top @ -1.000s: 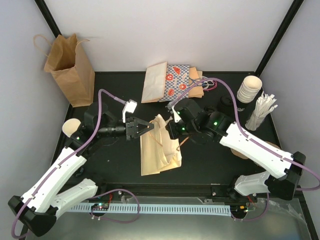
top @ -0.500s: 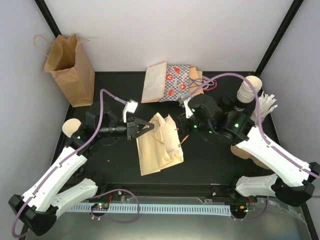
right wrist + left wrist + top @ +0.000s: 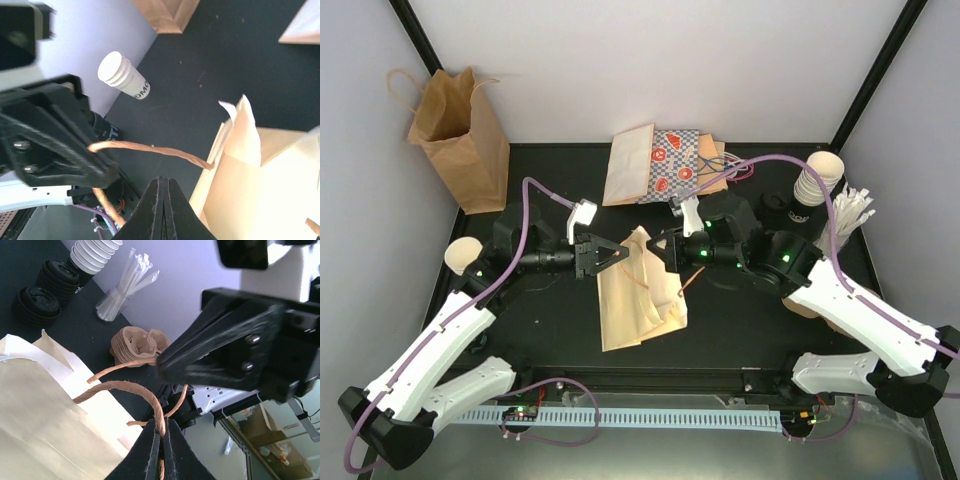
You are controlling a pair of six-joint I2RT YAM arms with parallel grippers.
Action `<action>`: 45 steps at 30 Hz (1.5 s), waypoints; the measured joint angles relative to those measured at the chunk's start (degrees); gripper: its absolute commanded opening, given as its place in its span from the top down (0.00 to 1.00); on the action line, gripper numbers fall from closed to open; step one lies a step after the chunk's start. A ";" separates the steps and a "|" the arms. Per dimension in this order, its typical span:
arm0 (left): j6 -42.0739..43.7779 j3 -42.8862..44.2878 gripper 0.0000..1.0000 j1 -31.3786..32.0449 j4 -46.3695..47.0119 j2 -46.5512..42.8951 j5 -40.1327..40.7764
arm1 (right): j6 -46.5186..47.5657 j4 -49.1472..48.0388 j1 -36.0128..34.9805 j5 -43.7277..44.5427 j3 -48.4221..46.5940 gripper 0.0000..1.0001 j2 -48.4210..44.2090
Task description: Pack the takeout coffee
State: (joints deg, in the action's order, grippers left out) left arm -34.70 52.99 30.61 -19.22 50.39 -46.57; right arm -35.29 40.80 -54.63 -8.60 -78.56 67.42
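The takeout coffee cups are small and white. A stack of them [image 3: 817, 180] stands at the back right, also in the left wrist view [image 3: 95, 252]. Another short stack stands by the left arm [image 3: 463, 255]. A cream handled bag [image 3: 632, 305] is held upright mid-table. My left gripper [image 3: 618, 252] is shut on the bag's twisted paper handle [image 3: 145, 392]. My right gripper [image 3: 662, 250] faces it over the bag's top edge. It is shut with nothing between its jaws; the other handle [image 3: 150, 149] passes just beyond its tips [image 3: 163, 182].
A brown paper bag [image 3: 460, 135] stands upright at the back left. Flat bags [image 3: 660, 165] lie at the back centre. Black lids [image 3: 780, 208], a bundle of white sticks [image 3: 845, 220] and a brown cup carrier [image 3: 137, 342] are at the right.
The right gripper drew back to the right, then came back left to the bag's top. The bag's upper flaps shifted slightly. The left gripper kept its hold and place.
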 measured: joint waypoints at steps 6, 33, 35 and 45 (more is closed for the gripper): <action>-0.07 -0.04 0.99 0.00 0.20 -0.02 0.28 | -7.58 -3.58 0.00 0.15 7.52 0.99 -0.57; -1.97 -0.11 0.99 0.00 2.64 1.11 0.33 | -21.22 -12.00 -3.26 5.51 21.94 0.99 -2.95; -2.25 0.15 0.98 0.00 3.04 1.11 0.31 | -21.24 -11.82 -3.26 5.77 22.05 0.99 -2.29; -4.85 0.17 0.99 0.00 6.19 1.38 -0.31 | -21.18 -11.39 -4.07 6.36 21.79 0.99 1.88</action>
State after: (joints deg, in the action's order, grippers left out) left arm -39.55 53.17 30.61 -13.04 51.77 -46.87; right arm -56.47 29.41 -58.70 -2.24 -56.77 69.30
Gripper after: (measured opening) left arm 0.019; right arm 0.024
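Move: The bag's open mouth lies about 12 cm below the right hand, roughly level with it forward and sideways. The handle that the left fingers already pinch is some 6 cm to the right hand's left and 2 cm back, at much the same height. The bag's free handle sits about 6 cm to the right hand's right and 8 cm below. From the left hand, the mouth is about 7 cm to the right, 1 cm back and 11 cm below. Fingertips shut, the right gripper goes into the bag's mouth and comes up against the paper inside, sinking about 14 cm almost straight down. It checks briefly after the first 5 cm, and the wrist dips the fingers some 15 degrees steeper as it turns a little clockwise. The left hand keeps its pinch on the handle, lifting about 1.5 cm near the end. ##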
